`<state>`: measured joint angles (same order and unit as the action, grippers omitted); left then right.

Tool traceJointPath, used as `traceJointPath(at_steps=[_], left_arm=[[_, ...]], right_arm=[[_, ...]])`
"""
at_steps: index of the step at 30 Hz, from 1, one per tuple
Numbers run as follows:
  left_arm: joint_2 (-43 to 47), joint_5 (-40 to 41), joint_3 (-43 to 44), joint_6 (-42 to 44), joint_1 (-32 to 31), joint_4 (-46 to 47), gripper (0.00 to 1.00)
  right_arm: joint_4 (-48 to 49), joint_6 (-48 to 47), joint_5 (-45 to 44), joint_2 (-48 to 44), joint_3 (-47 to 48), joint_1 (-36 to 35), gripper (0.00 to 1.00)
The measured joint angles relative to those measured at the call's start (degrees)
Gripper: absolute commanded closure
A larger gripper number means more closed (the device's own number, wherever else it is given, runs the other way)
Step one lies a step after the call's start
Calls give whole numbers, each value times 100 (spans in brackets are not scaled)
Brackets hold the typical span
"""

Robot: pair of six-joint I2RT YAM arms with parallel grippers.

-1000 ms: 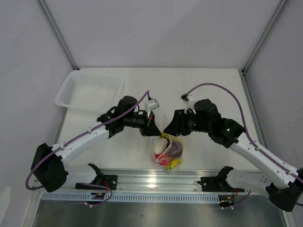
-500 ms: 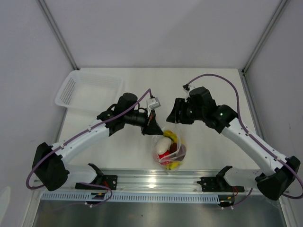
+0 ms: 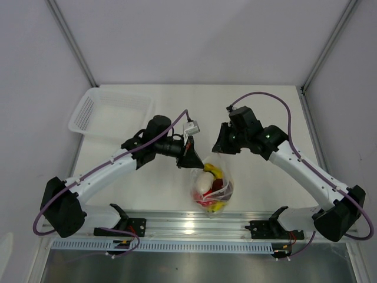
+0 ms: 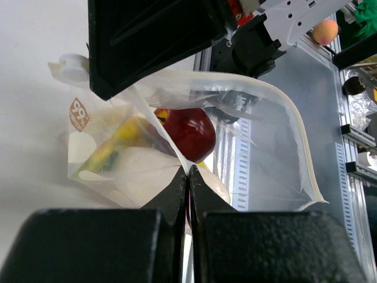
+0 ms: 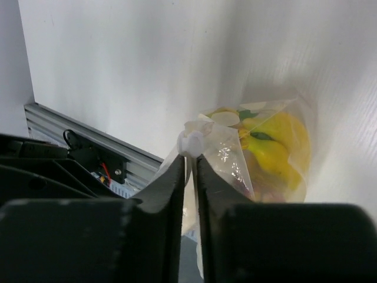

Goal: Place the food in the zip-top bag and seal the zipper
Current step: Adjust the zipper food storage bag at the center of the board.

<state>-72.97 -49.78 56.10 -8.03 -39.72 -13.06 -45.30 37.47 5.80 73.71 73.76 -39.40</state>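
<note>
The clear zip-top bag [image 3: 213, 190] hangs between my two grippers over the table's near part, with the food inside. My left gripper [image 3: 196, 164] is shut on one side of the bag's mouth [image 4: 187, 172]. Past it sit the red apple [image 4: 189, 133], a yellow banana [image 4: 111, 148] and the white radish [image 4: 138, 171]. The zipper [image 4: 296, 131] curves open on the right. My right gripper [image 5: 189, 158] is shut on the bag's edge just under a white slider [image 5: 189, 143]. The banana bunch [image 5: 275, 148] shows through the plastic beyond it.
A white mesh basket [image 3: 112, 112] stands at the table's far left. An aluminium rail [image 3: 194, 224] with both arm bases runs along the near edge, in front of the hanging bag. Grey walls close in the table on the left, back and right.
My right gripper has swung back and a little right, then closed on the bag's edge by the slider. The bag's mouth is now stretched between the grippers. The left gripper stayed shut in place.
</note>
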Motion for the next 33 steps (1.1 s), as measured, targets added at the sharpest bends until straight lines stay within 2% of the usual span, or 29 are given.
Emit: traceJointPath(at_steps=[2,5,6,7,12,14,16,20,21,22,33], left_arm=[[-2,-4,0,-50,0,39,96],[2,-20,2,-142,0,138,73],[15,-17,2,-208,0,184,60],[35,-7,2,-247,-4,214,52],[186,407,109,-533,-195,286,33],[188,752,251,-599,-385,260,30],[190,1161,367,-686,-579,254,17],[181,2144,660,-903,-1005,101,13],[177,2463,754,-942,-1165,48,2],[168,2763,857,-960,-1327,7,0],[-341,6146,1198,-1381,-2914,-101,0]], right_arm=[[-17,42,2,61,0,-2,97],[-28,114,-37,96,0,-13,100],[-26,153,-66,96,0,-13,100],[-26,175,-94,94,0,-13,100],[-28,461,-291,63,0,-13,100],[-33,623,-393,7,0,-13,100],[-57,798,-549,-81,0,-44,100],[-157,1154,-1025,-236,0,-162,100],[-186,1241,-1154,-267,0,-184,100],[-210,1335,-1235,-289,0,-201,100],[-328,2118,-1803,-544,-2,-227,100]])
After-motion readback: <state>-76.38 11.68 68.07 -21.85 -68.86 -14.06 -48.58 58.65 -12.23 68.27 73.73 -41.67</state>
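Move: The left hand still pinches the left side of the bag's rim; the middle of the open mouth lies about 6 cm to its right, 3 cm back and 2 cm lower. Below in the bag, some 13 cm down, are the dark red fruit 6 cm right and 2 cm back, the banana 4 cm right and 4 cm ahead, and the white radish 1 cm right, level with the hand. From the right hand, at the rim's far end, the mouth's middle is roughly 10 cm back, 1 cm right and 2 cm down. The left fingers open wide and let go of the rim, then the left hand rises and swings right over the bag's mouth, about 7 cm in all, peaking some 6 cm up before dipping again, while it turns counter-clockwise some 30 degrees, its spread fingers ending around the upper rim edges. Meanwhile the right fingers close fully on the far end of the rim and keep their pinch as that hand moves a few centimetres right and up and turns clockwise about 25 degrees. ##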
